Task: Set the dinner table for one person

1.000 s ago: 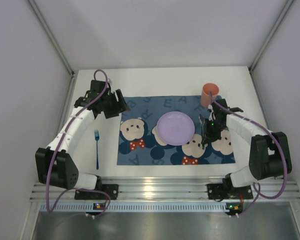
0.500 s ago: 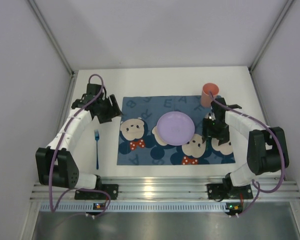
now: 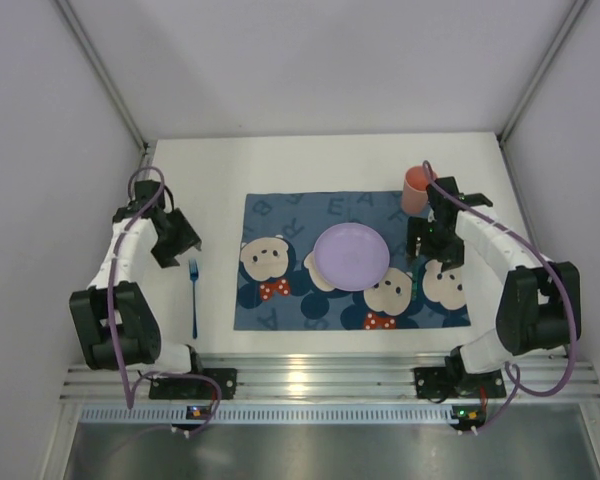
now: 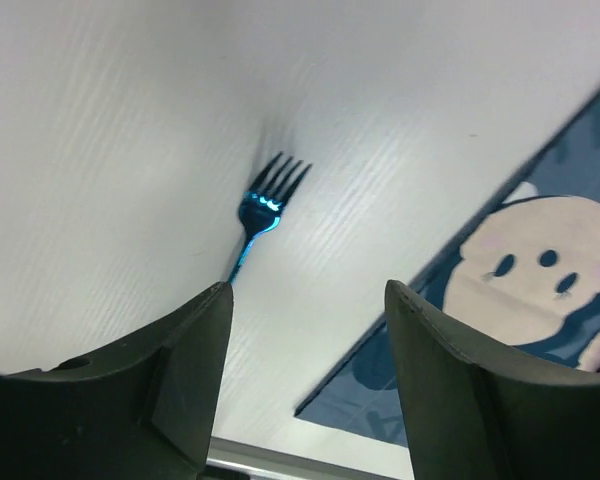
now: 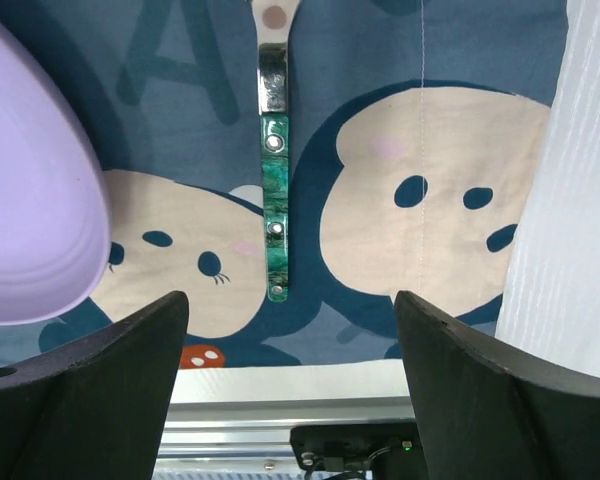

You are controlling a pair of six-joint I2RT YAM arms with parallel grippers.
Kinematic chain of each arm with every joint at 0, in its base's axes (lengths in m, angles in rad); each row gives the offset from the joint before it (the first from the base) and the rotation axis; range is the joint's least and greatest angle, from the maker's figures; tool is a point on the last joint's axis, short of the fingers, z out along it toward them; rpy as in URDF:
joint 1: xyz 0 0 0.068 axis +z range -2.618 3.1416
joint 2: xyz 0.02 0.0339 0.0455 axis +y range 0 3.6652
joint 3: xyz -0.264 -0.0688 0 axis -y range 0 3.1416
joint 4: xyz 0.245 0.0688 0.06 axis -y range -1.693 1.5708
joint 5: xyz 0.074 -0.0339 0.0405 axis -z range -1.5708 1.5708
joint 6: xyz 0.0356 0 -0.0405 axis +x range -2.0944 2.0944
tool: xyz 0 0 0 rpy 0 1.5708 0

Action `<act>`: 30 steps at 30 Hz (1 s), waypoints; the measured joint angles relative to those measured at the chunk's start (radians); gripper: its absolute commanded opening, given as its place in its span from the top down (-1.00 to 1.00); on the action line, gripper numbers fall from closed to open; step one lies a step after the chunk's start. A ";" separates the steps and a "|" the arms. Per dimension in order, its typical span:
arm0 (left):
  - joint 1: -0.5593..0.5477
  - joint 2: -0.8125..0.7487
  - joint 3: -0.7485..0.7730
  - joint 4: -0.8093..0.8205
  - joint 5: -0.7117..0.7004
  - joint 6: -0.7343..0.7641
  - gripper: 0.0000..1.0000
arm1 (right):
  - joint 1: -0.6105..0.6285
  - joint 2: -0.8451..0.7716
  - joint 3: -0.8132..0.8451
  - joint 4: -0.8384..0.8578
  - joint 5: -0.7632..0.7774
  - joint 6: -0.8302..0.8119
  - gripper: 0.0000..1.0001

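On the white dinner table (image 3: 310,160) lies a blue bear placemat (image 3: 280,300) with a lilac plate (image 3: 351,256) at its middle. A knife (image 5: 274,210) with a green handle lies flat on the placemat just right of the plate (image 5: 30,200); my right gripper (image 5: 290,305) hangs open above it, touching nothing. A blue fork (image 3: 193,298) lies on the bare table left of the placemat. My left gripper (image 3: 175,238) stands open and empty just beyond the fork's tines (image 4: 277,178). An orange cup (image 3: 417,188) stands at the placemat's far right corner.
Grey walls close in the table on the left, right and far sides. An aluminium rail (image 3: 310,380) with both arm bases runs along the near edge. The cup stands close behind my right wrist.
My right gripper has opened, left the knife lying on the placemat and drawn back toward the cup. The left arm has swung left, off the placemat, to the fork's far end.
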 measured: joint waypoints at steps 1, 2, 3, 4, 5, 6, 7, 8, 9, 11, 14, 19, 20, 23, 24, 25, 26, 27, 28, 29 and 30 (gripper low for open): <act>0.021 0.018 -0.004 -0.008 -0.006 0.008 -0.29 | 0.000 -0.002 0.006 -0.002 -0.002 0.000 -0.68; 0.028 0.036 -0.005 -0.014 -0.008 0.017 -0.25 | 0.000 -0.002 0.010 -0.003 -0.004 0.000 -0.68; 0.031 0.058 -0.005 -0.019 -0.009 0.027 -0.10 | 0.000 -0.002 0.011 -0.002 -0.008 0.000 -0.68; 0.031 0.087 -0.005 -0.026 -0.008 0.043 -0.05 | 0.000 -0.002 0.011 -0.005 -0.011 0.000 -0.68; 0.031 0.114 -0.005 -0.031 -0.008 0.054 -0.02 | 0.000 -0.002 0.011 -0.008 -0.012 0.000 -0.68; 0.031 0.137 -0.005 -0.034 -0.006 0.067 -0.02 | 0.000 -0.002 0.011 -0.010 -0.013 -0.001 -0.68; 0.030 0.165 -0.005 -0.038 0.001 0.076 -0.01 | 0.000 -0.002 0.011 -0.011 -0.015 -0.001 -0.68; 0.030 0.186 -0.006 -0.042 0.008 0.082 -0.01 | 0.000 -0.002 0.011 -0.011 -0.016 -0.001 -0.68; 0.030 0.203 -0.006 -0.045 0.012 0.089 -0.01 | 0.000 -0.002 0.011 -0.011 -0.016 -0.002 -0.68; 0.030 0.226 -0.013 -0.047 0.012 0.097 -0.01 | 0.000 -0.002 0.011 -0.010 -0.019 -0.002 -0.68; 0.030 0.244 -0.027 -0.049 0.012 0.101 0.02 | 0.000 -0.002 0.011 -0.010 -0.020 -0.003 -0.68; 0.030 0.272 -0.039 -0.050 -0.002 0.105 0.08 | -0.011 0.000 0.011 -0.010 -0.022 -0.009 -0.68; 0.030 0.277 -0.039 -0.050 -0.006 0.105 0.13 | -0.015 0.004 0.011 -0.010 -0.022 -0.011 -0.68; 0.030 0.284 -0.040 -0.050 -0.014 0.107 0.23 | -0.024 0.010 0.011 -0.010 -0.030 -0.012 -0.68; 0.030 0.287 -0.040 -0.049 -0.017 0.109 0.28 | -0.026 0.013 0.011 -0.010 -0.033 -0.012 -0.68; 0.030 0.291 -0.042 -0.048 -0.021 0.111 0.30 | -0.029 0.017 0.011 -0.010 -0.037 -0.012 -0.68; 0.030 0.295 -0.044 -0.045 -0.024 0.112 0.33 | -0.030 0.021 0.011 -0.010 -0.040 -0.012 -0.68; 0.030 0.301 -0.051 -0.039 -0.023 0.111 0.40 | -0.031 0.025 0.011 -0.010 -0.043 -0.012 -0.68; 0.030 0.301 -0.051 -0.035 -0.020 0.112 0.41 | -0.031 0.029 0.013 -0.012 -0.046 -0.012 -0.68; 0.030 0.301 -0.051 -0.033 -0.017 0.112 0.44 | -0.031 0.036 0.017 -0.013 -0.050 -0.013 -0.68; 0.030 0.302 -0.053 -0.031 -0.015 0.113 0.47 | -0.031 0.042 0.022 -0.013 -0.053 -0.014 -0.68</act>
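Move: The fork lies on the bare table under the open left hand, about 10 cm down, its middle some 8 cm back and 1 cm to the left. The leftmost mouse face on the placemat is about 17 cm to the left hand's right and 2 cm farther out; its red bow is 19 cm right and 5 cm back. From the idle right hand, the fork's middle lies about 56 cm left, 4 cm back and 7 cm down. The fork's neck, just behind the tines, is what the left hand comes down on: it sinks about 9 cm while drawing back some 5 cm, fast at first and then easing. The wrist tips by roughly 20 degrees until the fingers point almost straight down, and they narrow from well open to under a third, straddling the neck close to the table. ##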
